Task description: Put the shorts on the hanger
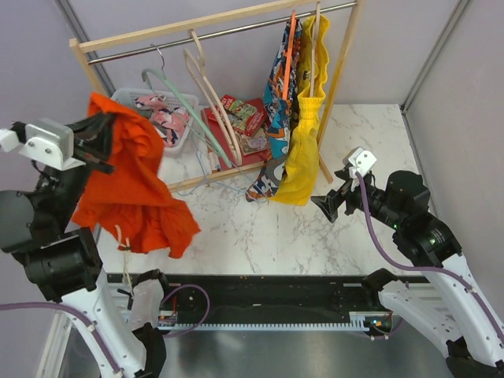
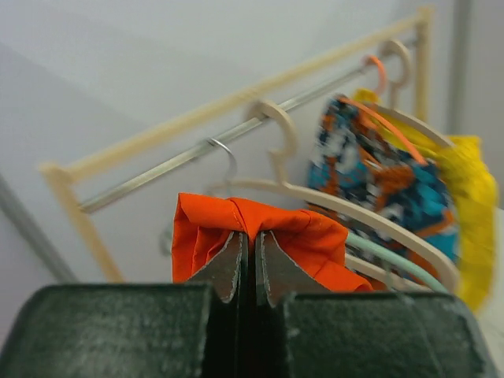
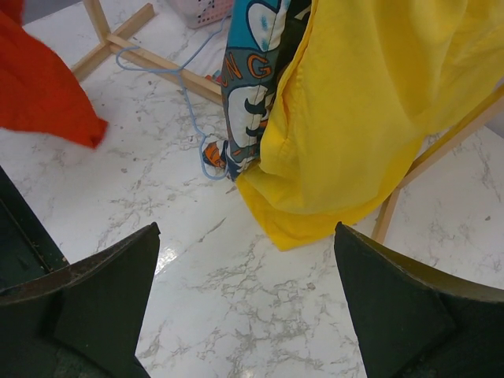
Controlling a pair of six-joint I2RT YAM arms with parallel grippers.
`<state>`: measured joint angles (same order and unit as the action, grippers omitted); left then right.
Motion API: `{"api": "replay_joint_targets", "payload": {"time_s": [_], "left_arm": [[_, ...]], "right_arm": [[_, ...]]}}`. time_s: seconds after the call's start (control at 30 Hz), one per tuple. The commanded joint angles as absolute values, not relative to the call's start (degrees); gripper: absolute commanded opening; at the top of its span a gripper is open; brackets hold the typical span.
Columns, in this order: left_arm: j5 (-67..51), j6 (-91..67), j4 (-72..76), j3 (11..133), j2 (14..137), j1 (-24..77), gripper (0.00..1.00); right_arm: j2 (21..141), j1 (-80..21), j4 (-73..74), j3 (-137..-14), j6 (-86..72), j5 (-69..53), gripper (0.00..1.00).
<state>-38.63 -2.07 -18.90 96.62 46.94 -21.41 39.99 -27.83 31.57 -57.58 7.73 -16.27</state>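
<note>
The bright orange-red shorts (image 1: 130,189) hang in the air at the left, above the marble table, bunched at the top. My left gripper (image 1: 101,135) is shut on their upper edge. In the left wrist view the closed fingers (image 2: 228,264) pinch a fold of the shorts (image 2: 209,224), and the gripper (image 2: 252,236) faces the rack. The thin light-blue hanger (image 3: 189,102) lies flat on the table by the rack's foot, partly under the hanging clothes (image 1: 211,167). My right gripper (image 1: 327,206) is open and holds nothing, well above the table (image 3: 246,228) in front of the yellow garment.
A wooden clothes rack (image 1: 213,27) stands at the back. On it hang beige wooden hangers (image 1: 213,94), a teal-green hanger (image 1: 185,102), a patterned garment (image 1: 277,87) and a yellow garment (image 1: 303,142). Behind it are a white basket (image 1: 183,140) and a red box (image 1: 244,118).
</note>
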Motion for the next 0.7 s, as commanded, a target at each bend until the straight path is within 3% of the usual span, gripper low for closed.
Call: {"api": "replay_joint_targets", "payload": {"time_s": [0.0,0.13,0.37,0.5,0.67], "left_arm": [[-63.68,-16.94,-16.12,88.52,45.62,-21.53,0.02],[-68.02,-20.91,-6.45,81.48,42.8,-21.53,0.02],[-68.82,-30.13,-4.57,87.97,51.75,-17.94,0.02],[-64.36,-24.99,-7.89,88.16,54.58,-5.33,0.02],[-52.15,-0.94,-30.89,90.09,58.71,20.49,0.02]], "right_arm": [[38.67,-27.6,31.38,-58.36,7.21,-16.53,0.98],[39.02,-27.51,31.11,-58.71,5.46,-17.49,0.98],[41.66,-27.6,29.09,-59.24,2.29,-16.61,0.98],[42.36,-27.6,28.65,-59.76,0.97,-15.21,0.98],[42.28,-27.51,29.18,-60.29,0.0,-12.57,0.98]]}}
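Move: The left hand, high up with the orange shorts already pinched, has the empty wooden hanger about 17 cm ahead, 12 cm to its right and 15 cm below. The green hanger is nearer, some 14 cm ahead and 7 cm right, about as low. The hung patterned shorts are roughly 16 cm ahead, 27 cm right and 20 cm down. From the right hand, the wooden hanger is about 17 cm ahead, 27 cm left and 13 cm higher. Keeping its pinch on the top of the orange shorts, the left hand sinks fast by some 10 cm while easing right, comes back up a little, then sweeps on right in front of the rack towards the wooden hanger, ending about 13 cm right of its start and 9 cm lower. As it goes the wrist swings round clockwise by some 50 degrees and tips down, so the fingers turn from mostly forward to pointing mostly right, across the near ends of the empty hangers. ##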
